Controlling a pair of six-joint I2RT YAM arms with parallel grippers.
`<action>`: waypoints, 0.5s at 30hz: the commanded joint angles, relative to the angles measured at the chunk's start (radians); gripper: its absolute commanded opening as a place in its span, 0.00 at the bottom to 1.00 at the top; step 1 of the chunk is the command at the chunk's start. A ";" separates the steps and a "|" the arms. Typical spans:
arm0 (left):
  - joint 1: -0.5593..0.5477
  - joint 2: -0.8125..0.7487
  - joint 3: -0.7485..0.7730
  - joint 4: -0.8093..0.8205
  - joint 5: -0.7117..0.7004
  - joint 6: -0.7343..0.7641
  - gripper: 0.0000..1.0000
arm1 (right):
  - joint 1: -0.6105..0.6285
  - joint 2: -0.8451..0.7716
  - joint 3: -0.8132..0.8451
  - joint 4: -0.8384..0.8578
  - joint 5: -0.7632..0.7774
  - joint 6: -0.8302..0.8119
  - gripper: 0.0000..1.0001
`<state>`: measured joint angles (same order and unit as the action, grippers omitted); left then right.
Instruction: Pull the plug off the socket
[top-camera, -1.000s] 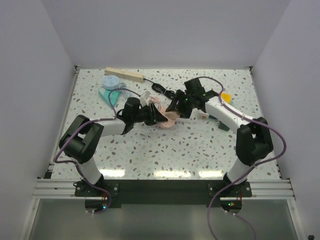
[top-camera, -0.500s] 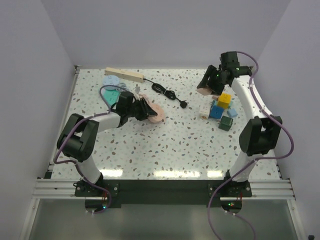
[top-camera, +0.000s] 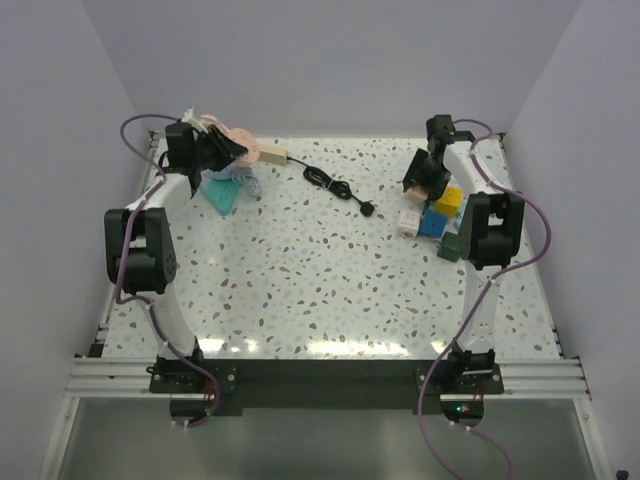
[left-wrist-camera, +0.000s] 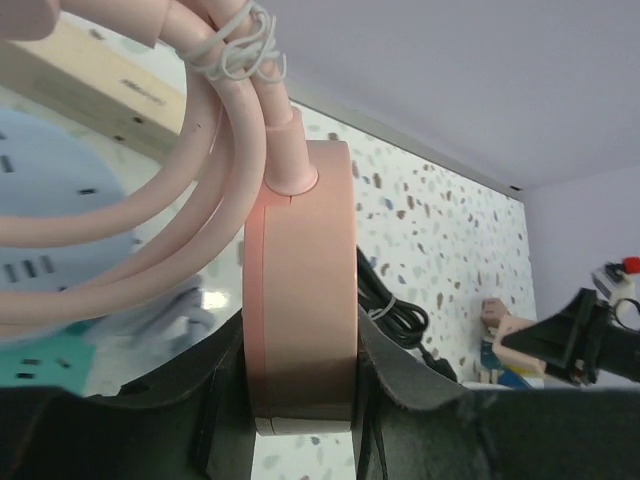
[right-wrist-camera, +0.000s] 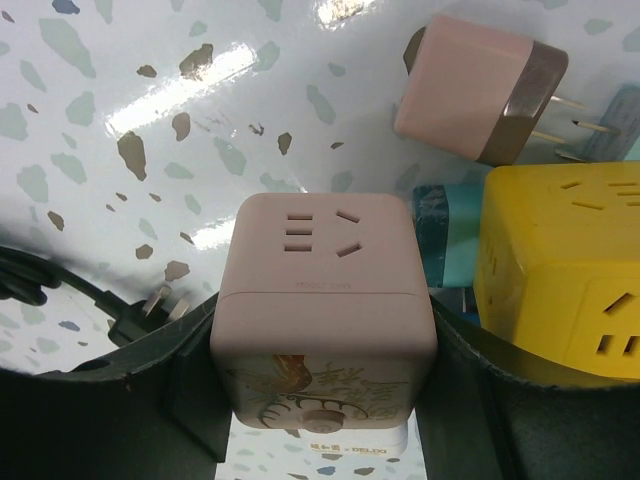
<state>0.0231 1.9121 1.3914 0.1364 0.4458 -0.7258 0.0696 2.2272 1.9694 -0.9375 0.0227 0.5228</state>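
The beige power strip (top-camera: 272, 154) lies at the back left, its thin black cord (top-camera: 325, 180) trailing to a loose black plug (top-camera: 368, 208). It also shows in the left wrist view (left-wrist-camera: 90, 85). My left gripper (top-camera: 213, 146) (left-wrist-camera: 300, 340) is shut on a flat round pink unit (left-wrist-camera: 300, 290) with a coiled pink cord (left-wrist-camera: 150, 240), held above the strip's left end. My right gripper (top-camera: 421, 183) (right-wrist-camera: 325, 330) is shut on a pink cube socket (right-wrist-camera: 325, 290) above the table at the back right. No plug is seen in the strip's visible outlets.
A pink adapter with prongs (right-wrist-camera: 480, 85) and a yellow cube (right-wrist-camera: 560, 270) lie by the right gripper. Coloured cubes (top-camera: 440, 215) cluster at the right. A pale blue round socket (left-wrist-camera: 50, 200) and a teal piece (top-camera: 225, 195) lie under the left gripper. Walls are close behind.
Both grippers parted from the table's middle. The left carried the round pink unit to the back left corner. The right carried the pink cube to the back right by the cubes.
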 joint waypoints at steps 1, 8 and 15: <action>0.052 0.086 0.066 -0.014 0.028 0.037 0.00 | -0.008 -0.018 0.043 0.014 0.033 -0.006 0.00; 0.083 0.189 0.150 -0.046 0.010 0.074 0.18 | -0.008 -0.024 0.003 0.028 0.046 -0.021 0.15; 0.092 0.170 0.152 -0.072 -0.032 0.081 0.78 | -0.011 -0.109 0.011 0.019 0.032 -0.038 0.94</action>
<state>0.1005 2.1086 1.5131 0.0803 0.4583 -0.6819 0.0643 2.2227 1.9705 -0.9295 0.0414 0.5083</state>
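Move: The pink socket already hangs in the left fingers; its laying-down place is some 12 cm below, 3 cm ahead and 2 cm left of that hand. The beige strip is centred about 4 cm beyond that place, the blue socket 8 cm to its left. For the right hand's pink plug cube, the spot is about 3 cm straight below; from this hand the white cube lies 7 cm back and 2 left, the yellow one 2 back and 8 right. The pink socket is carried down about 6 cm, with some 4 cm leftward and 3 cm forward, towards the gap between beige strip and blue socket; the left hand tips slightly down, then its fingers open and let go. The pink cube is let go too: the right hand stays in place over its spot and spreads its fingers at the end. ##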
